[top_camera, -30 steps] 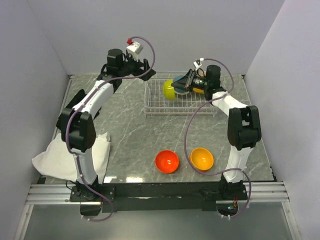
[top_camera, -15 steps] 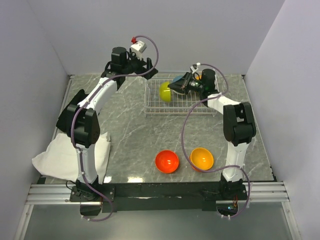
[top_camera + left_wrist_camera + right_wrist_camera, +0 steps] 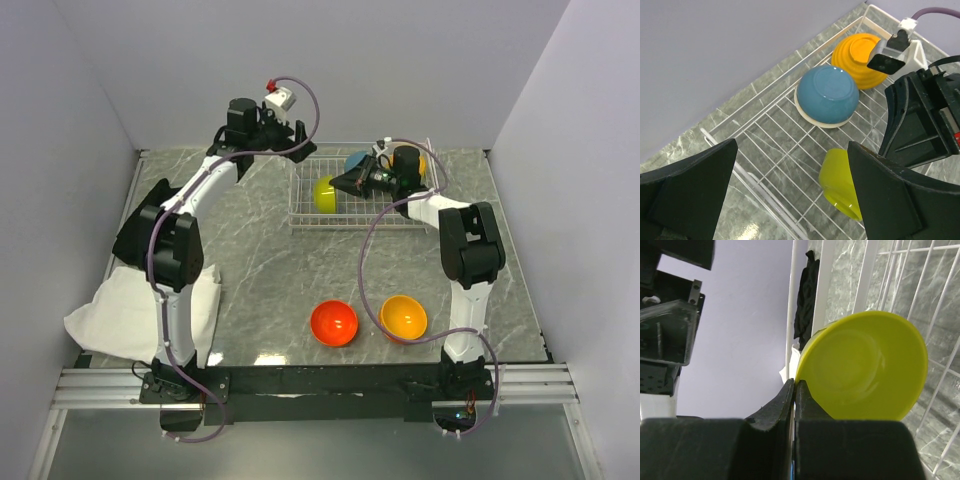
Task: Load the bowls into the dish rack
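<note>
My right gripper (image 3: pixel 338 182) is shut on the rim of a lime green bowl (image 3: pixel 324 193), which it holds on edge over the left part of the white wire dish rack (image 3: pixel 370 212). In the right wrist view the fingers pinch that bowl (image 3: pixel 865 365) at its left rim. A teal-blue bowl (image 3: pixel 827 94) lies upside down in the rack on a white one, and an orange bowl (image 3: pixel 859 52) lies upside down beside them. My left gripper (image 3: pixel 287 133) hangs open above the rack's far left corner, holding nothing. A red bowl and an orange bowl (image 3: pixel 334 323) (image 3: pixel 404 317) sit on the table.
A crumpled white cloth (image 3: pixel 130 315) lies at the near left by the left arm's base. Grey walls close in the back and both sides. The right arm's cable (image 3: pixel 372 260) loops over the table between the rack and the two loose bowls.
The right gripper has carried the lime green bowl to the left and lower into the rack. The left gripper has shifted slightly to the right, still open.
</note>
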Controlling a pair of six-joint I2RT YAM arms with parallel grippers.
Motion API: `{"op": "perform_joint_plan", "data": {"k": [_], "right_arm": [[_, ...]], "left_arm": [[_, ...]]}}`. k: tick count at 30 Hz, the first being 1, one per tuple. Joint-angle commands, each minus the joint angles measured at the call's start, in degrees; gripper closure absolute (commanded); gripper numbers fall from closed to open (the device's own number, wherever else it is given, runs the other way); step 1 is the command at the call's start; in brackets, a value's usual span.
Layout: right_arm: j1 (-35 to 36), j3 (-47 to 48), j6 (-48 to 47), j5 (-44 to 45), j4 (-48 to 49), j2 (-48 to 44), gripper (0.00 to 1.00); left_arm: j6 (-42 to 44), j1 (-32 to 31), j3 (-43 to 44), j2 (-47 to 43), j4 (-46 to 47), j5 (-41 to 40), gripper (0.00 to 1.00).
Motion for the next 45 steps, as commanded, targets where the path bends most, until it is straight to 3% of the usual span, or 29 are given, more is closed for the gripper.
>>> {"op": "perform_joint_plan", "data": {"k": [1,15,19,22,25,32,45], "right_arm": [[-0.1,-1.9,-0.9,0.6,0.3,-0.1,1.00],[-3.4,-7.6,-3.2,1.4,-1.5,-2.5,1.00],[-4.8,-6.6,-4.6,0.8,-3.4,-2.4,0.93],[-5.6,-5.9,-5.5,1.0,-5.3,-2.6,0.75],[-6.4,-5.2,-7.5,-0.3,-7.1,-3.9,0.70],[-10.0,-2.7,-14.9,-1.7,-17.1,-6.3,0.64],[-10.9,1.3,-24.2,2.9,-29.0,-7.0,0.64]], "left_arm": [[0.2,-0.3,2.2,0.2,1.4,-0.1,0.00],[2.7,-0.9,3.6,1.8,0.6,0.2,0.01],[2.2,-1.2,3.9,1.8,1.1,-0.3,0.01],[2.1,-1.4,3.9,1.9,1.3,-0.2,0.01],[2.2,-1.7,3.9,1.7,1.3,0.1,0.01],[2.2,-1.7,2.7,1.3,1.4,0.6,0.01],[2.2,-1.7,0.6,0.5,2.7,0.8,0.01]]}}
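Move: The right hand already pinches the green bowl by its rim, the bowl's middle some 3 cm left, 1 cm back and 4 cm below. The spot in the dish rack for it is about 4 cm right, 2 cm back and 7 cm down. Beyond, the blue bowl lies 8 cm right and 8 ahead, the orange bowl 17 right and 10 ahead, both about 7 cm lower. From the left hand the spot is 11 cm right, 10 back and 14 down. Rightward, slowly at first with the green bowl's rim still pinched, then faster and downward into the dish rack as the right fingers part to about a third open. The right hand travels roughly 10 cm right and 5 cm down, rolling some 10 degrees with its left side dropping, and ends easing to a stop with its fingertips still close at the bowl's rim. ##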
